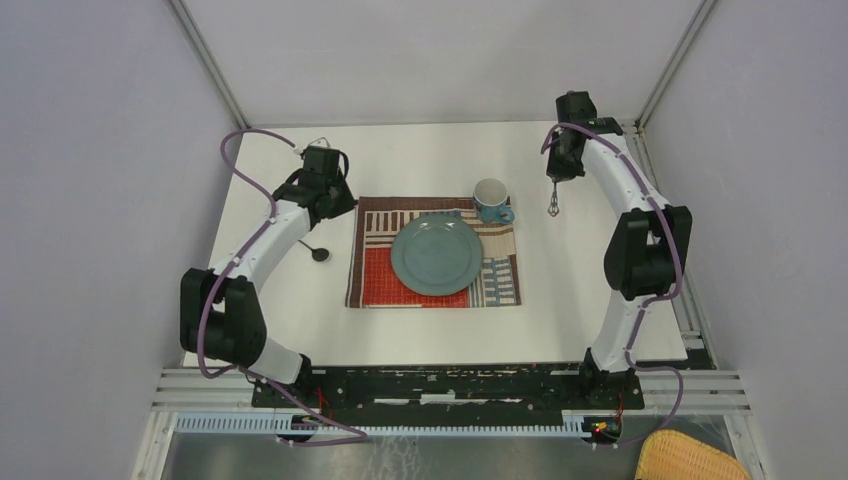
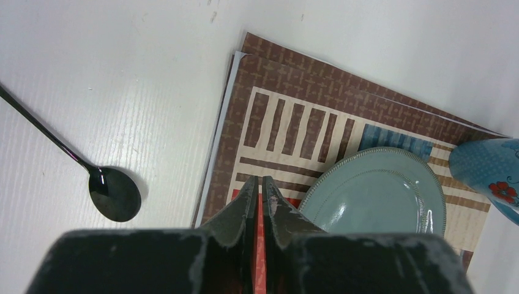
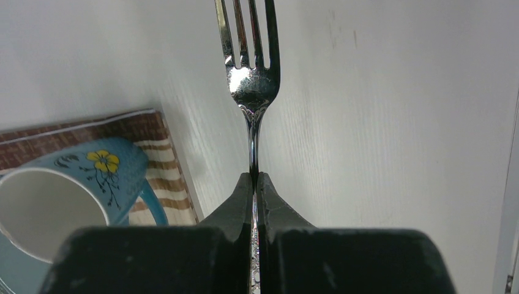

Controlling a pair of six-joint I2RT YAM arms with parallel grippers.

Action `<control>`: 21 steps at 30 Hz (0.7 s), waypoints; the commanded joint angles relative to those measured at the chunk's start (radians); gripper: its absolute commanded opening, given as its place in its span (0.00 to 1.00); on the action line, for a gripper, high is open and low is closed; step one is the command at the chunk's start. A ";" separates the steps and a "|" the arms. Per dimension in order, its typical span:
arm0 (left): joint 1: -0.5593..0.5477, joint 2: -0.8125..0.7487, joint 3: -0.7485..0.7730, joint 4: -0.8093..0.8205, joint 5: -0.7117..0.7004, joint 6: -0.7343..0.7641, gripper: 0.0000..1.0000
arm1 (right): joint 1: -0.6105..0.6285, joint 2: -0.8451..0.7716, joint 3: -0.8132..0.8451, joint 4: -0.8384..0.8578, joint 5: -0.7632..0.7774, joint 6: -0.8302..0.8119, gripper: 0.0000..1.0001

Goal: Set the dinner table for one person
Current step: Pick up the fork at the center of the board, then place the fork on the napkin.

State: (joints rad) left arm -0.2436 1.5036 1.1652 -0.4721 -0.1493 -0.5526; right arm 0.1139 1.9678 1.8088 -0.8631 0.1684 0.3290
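Observation:
On the white dinner table [image 1: 430, 160] lies a striped patchwork placemat [image 1: 375, 285]. A teal plate [image 1: 437, 255] sits on it, with a blue flowered cup [image 1: 491, 198] at its far right corner. Left of the placemat a black spoon [image 1: 318, 252] rests on the table. My left gripper [image 2: 259, 180] hovers over the placemat's far left part, shut with nothing between its fingers. Beside the cup, my right gripper [image 3: 254, 176] is shut on the handle of a silver fork [image 3: 252, 79]. The fork is held tines toward the back over bare table right of the placemat.
Metal rails [image 1: 450, 385] run along the near edge by the arm bases. A yellow wicker basket [image 1: 690, 460] sits below the table at the near right. Grey walls close in the left, right and back.

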 commanded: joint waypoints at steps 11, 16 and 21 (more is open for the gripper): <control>0.004 -0.110 -0.068 0.069 0.056 -0.013 0.12 | 0.095 -0.374 -0.363 0.041 0.076 0.134 0.00; 0.003 -0.128 -0.091 0.072 0.066 -0.017 0.12 | 0.116 -0.469 -0.460 0.035 0.073 0.166 0.00; 0.003 -0.130 -0.095 0.072 0.064 -0.020 0.13 | 0.167 -0.554 -0.513 0.009 0.077 0.193 0.00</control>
State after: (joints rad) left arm -0.2436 1.4090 1.0718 -0.4400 -0.0963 -0.5529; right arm 0.2375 1.4963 1.3182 -0.8558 0.2203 0.4786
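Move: I already hold the fork in my right hand, about 11 cm above the table. The bare strip just beyond the placemat's right edge, beside the plate, lies roughly 15 cm back and 3 cm left of this hand. The mug stands about level with it and 13 cm to its left, the plate's middle some 14 cm back and 28 cm left. From my left hand that strip is about 7 cm back and 48 cm to the right. Keeping the fork pinched in my shut right fingers, tines forward and handle trailing towards me, I draw it back about 13 cm, down the right side of the mug and placemat towards the plate's level. I stay high, rising only 1 to 2 cm, with the wrist hardly turning. My empty left hand eases back some 2 cm. ##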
